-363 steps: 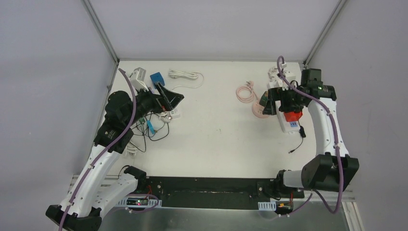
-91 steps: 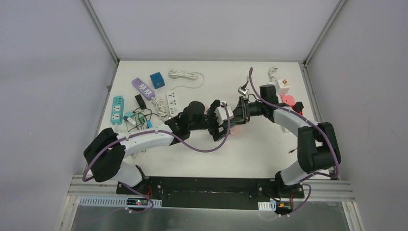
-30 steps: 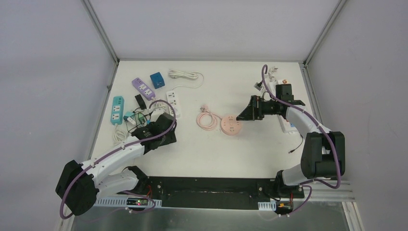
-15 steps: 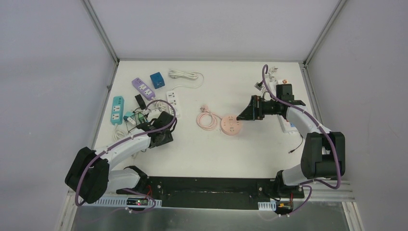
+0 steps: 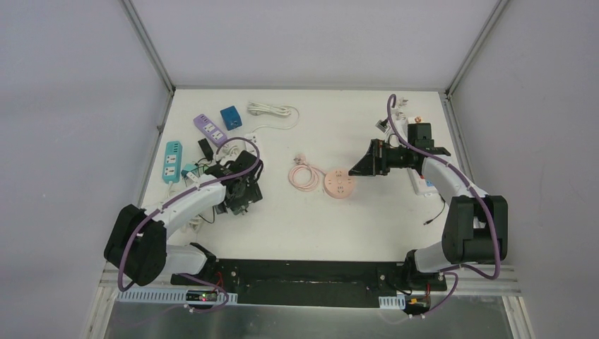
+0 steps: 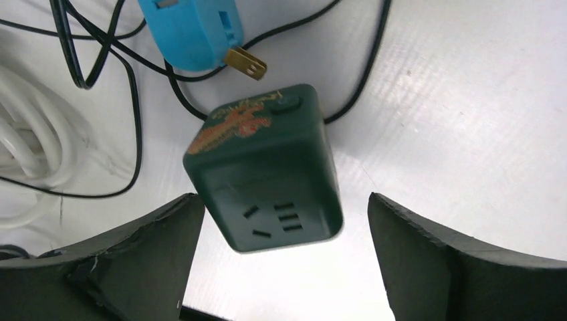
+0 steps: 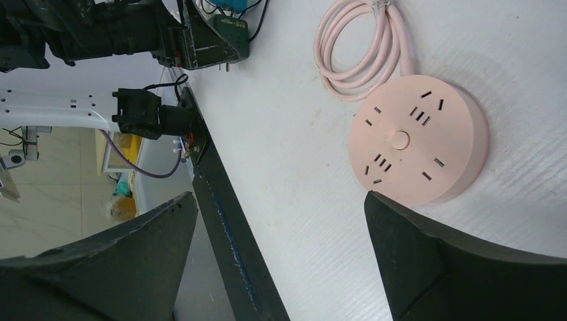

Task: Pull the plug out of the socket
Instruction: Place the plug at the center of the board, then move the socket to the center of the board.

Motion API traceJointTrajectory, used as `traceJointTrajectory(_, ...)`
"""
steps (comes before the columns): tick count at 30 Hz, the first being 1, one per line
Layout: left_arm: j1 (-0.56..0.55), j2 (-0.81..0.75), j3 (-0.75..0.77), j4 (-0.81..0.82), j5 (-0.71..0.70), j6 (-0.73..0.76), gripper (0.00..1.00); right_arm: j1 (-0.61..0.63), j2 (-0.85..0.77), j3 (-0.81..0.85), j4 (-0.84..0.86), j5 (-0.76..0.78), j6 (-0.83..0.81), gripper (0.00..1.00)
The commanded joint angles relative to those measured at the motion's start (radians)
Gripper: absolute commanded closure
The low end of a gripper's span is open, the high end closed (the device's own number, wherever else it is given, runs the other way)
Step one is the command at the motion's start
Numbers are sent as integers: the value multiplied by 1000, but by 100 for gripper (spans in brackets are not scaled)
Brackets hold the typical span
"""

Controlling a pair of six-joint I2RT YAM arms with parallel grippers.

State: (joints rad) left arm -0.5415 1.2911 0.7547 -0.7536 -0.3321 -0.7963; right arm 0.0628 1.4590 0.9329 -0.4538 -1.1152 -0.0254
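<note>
In the left wrist view a dark green cube socket [image 6: 264, 167] stands on the white table, its slots empty. Just beyond it lies a blue plug [image 6: 190, 30] with bare brass prongs, apart from the cube, among black cables [image 6: 100, 73]. My left gripper [image 6: 284, 200] is open, a finger on each side of the cube and clear of it; from above, that gripper [image 5: 239, 185] sits left of centre. My right gripper [image 7: 279, 197] is open and empty, hovering beside a round pink socket [image 7: 418, 144] with a coiled pink cable [image 7: 361, 47].
A purple strip [image 5: 210, 128], a blue cube [image 5: 230, 116], a teal strip [image 5: 172, 162] and a white cable [image 5: 272, 109] lie at the back left. A white strip [image 5: 424, 185] and small adapters [image 5: 417, 123] sit by the right edge.
My left gripper has moved down and toward the near edge and opened, letting go of the green cube socket. The right arm has moved lower and toward the middle.
</note>
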Motion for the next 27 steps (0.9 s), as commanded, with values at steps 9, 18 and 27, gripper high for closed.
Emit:
traceJointTrajectory(9,5,-227,131,-113,248,158,3,-22,-61,1,-8,-22,-51,0)
traceJointTrajectory(18,5,-218,156,161,513,186,5,-25,-76,10,-68,17,-120,0)
traceJointTrajectory(27,4,19,246,352,534,163,20,-25,-90,4,-91,38,-153,0)
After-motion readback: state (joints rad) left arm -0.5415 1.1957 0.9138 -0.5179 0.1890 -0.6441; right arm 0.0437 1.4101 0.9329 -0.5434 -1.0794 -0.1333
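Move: The left hand is open just above the green plug, whose middle is about 2 cm below it. The pink socket it heads for next lies some 29 cm to its right, 5 cm ahead and 3 cm lower, with its coiled pink cord about 18 cm right and 7 cm ahead, and the light blue plug some 5 cm left and 5 cm ahead, both on the table. From the right hand the pink socket is about 6 cm left, level fore and aft, and 14 cm below. With its fingers already open and staying wide, the left hand leaves the green plug by lifting nearly straight up at first, then swings ever more to its right towards the pink cord and socket, ending about 12 cm to the right and 11 cm higher, and edging a few centimetres forward late on. As it goes, the wrist tilts some 30 degrees so that the fingertips swing out to the right, and turns some 20 degrees clockwise, touching nothing at the end. ##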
